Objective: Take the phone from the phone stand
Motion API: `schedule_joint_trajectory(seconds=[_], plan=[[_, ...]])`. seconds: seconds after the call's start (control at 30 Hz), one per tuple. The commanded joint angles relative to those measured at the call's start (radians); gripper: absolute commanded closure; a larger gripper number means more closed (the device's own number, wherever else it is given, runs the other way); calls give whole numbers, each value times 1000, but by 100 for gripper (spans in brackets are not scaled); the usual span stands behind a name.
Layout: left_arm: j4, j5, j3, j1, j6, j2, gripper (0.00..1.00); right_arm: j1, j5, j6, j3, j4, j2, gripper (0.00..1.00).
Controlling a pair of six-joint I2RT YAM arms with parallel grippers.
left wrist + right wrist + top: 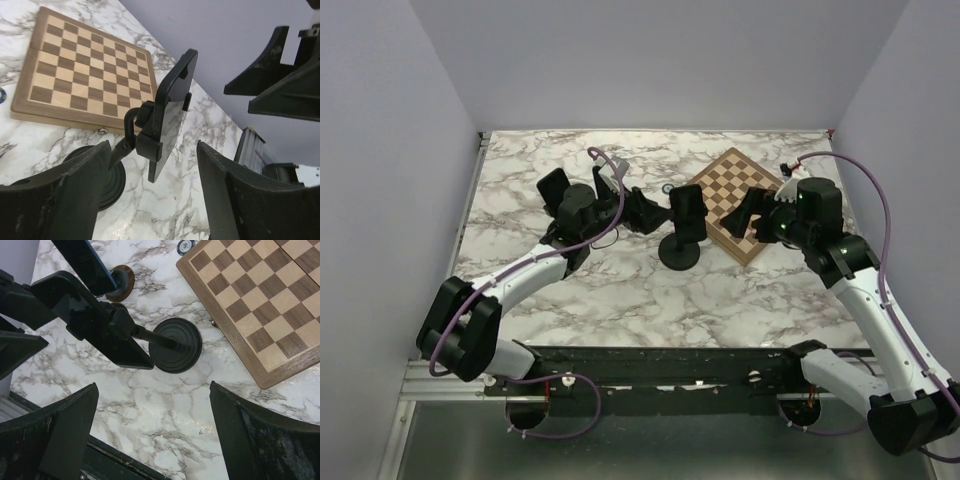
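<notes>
The black phone [686, 205] stands clamped in the black phone stand [678, 254] at the table's middle. In the left wrist view the phone [172, 107] shows edge-on in the stand's clamp, above the round base [111, 181]. My left gripper [644, 212] is open and empty just left of the phone; its open midpoint [155, 200] sits short of the phone. My right gripper [744, 214] is open and empty to the phone's right, over the chessboard's edge. In the right wrist view [155, 440] the stand base [176, 345] and the phone [117, 347] lie ahead of the fingers.
A wooden chessboard [735, 200] lies right of the stand and also shows in the left wrist view [80, 75] and the right wrist view [260, 300]. A small brown disc [123, 283] and a chip [185, 245] lie on the marble. A metal rail [620, 365] runs along the near edge.
</notes>
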Motion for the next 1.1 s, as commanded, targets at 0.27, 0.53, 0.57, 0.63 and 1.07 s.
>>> schedule_joint_trajectory(seconds=[0.27, 0.53, 0.57, 0.63, 1.07], plan=[[108, 133, 27, 10, 5, 122, 33, 27, -63, -10, 38, 44, 31, 0], [223, 192, -1, 17, 6, 167, 39, 86, -49, -15, 73, 24, 66, 0], [233, 199, 2, 19, 3, 172, 40, 99, -29, -14, 77, 22, 67, 0], [250, 222, 12, 21, -3, 189, 42, 116, -5, -10, 83, 22, 72, 0], [321, 293, 15, 23, -22, 229, 53, 167, 48, 6, 107, 29, 113, 0]])
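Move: From the left gripper, the phone in the stand is about 6 cm to the right, 1 cm farther out and roughly level; the stand's neck is about 5 cm right, 3 cm ahead and 4 cm lower. From the right gripper, the phone is some 11 cm left, 3 cm ahead and about level. Of the phone, the chessboard lies about 20 cm right, 14 cm farther out and 17 cm lower; the second phone stands 20 cm left, 9 cm farther out. Bring the left gripper down about 3 cm and right 2.5 cm towards the phone's holder and the stand's neck, turning it clockwise and closing its fingers partway, from about three quarters open to half. Meanwhile slide the wide-open right gripper about 5 cm left towards the phone, rising slightly and turning a little counter-clockwise. ##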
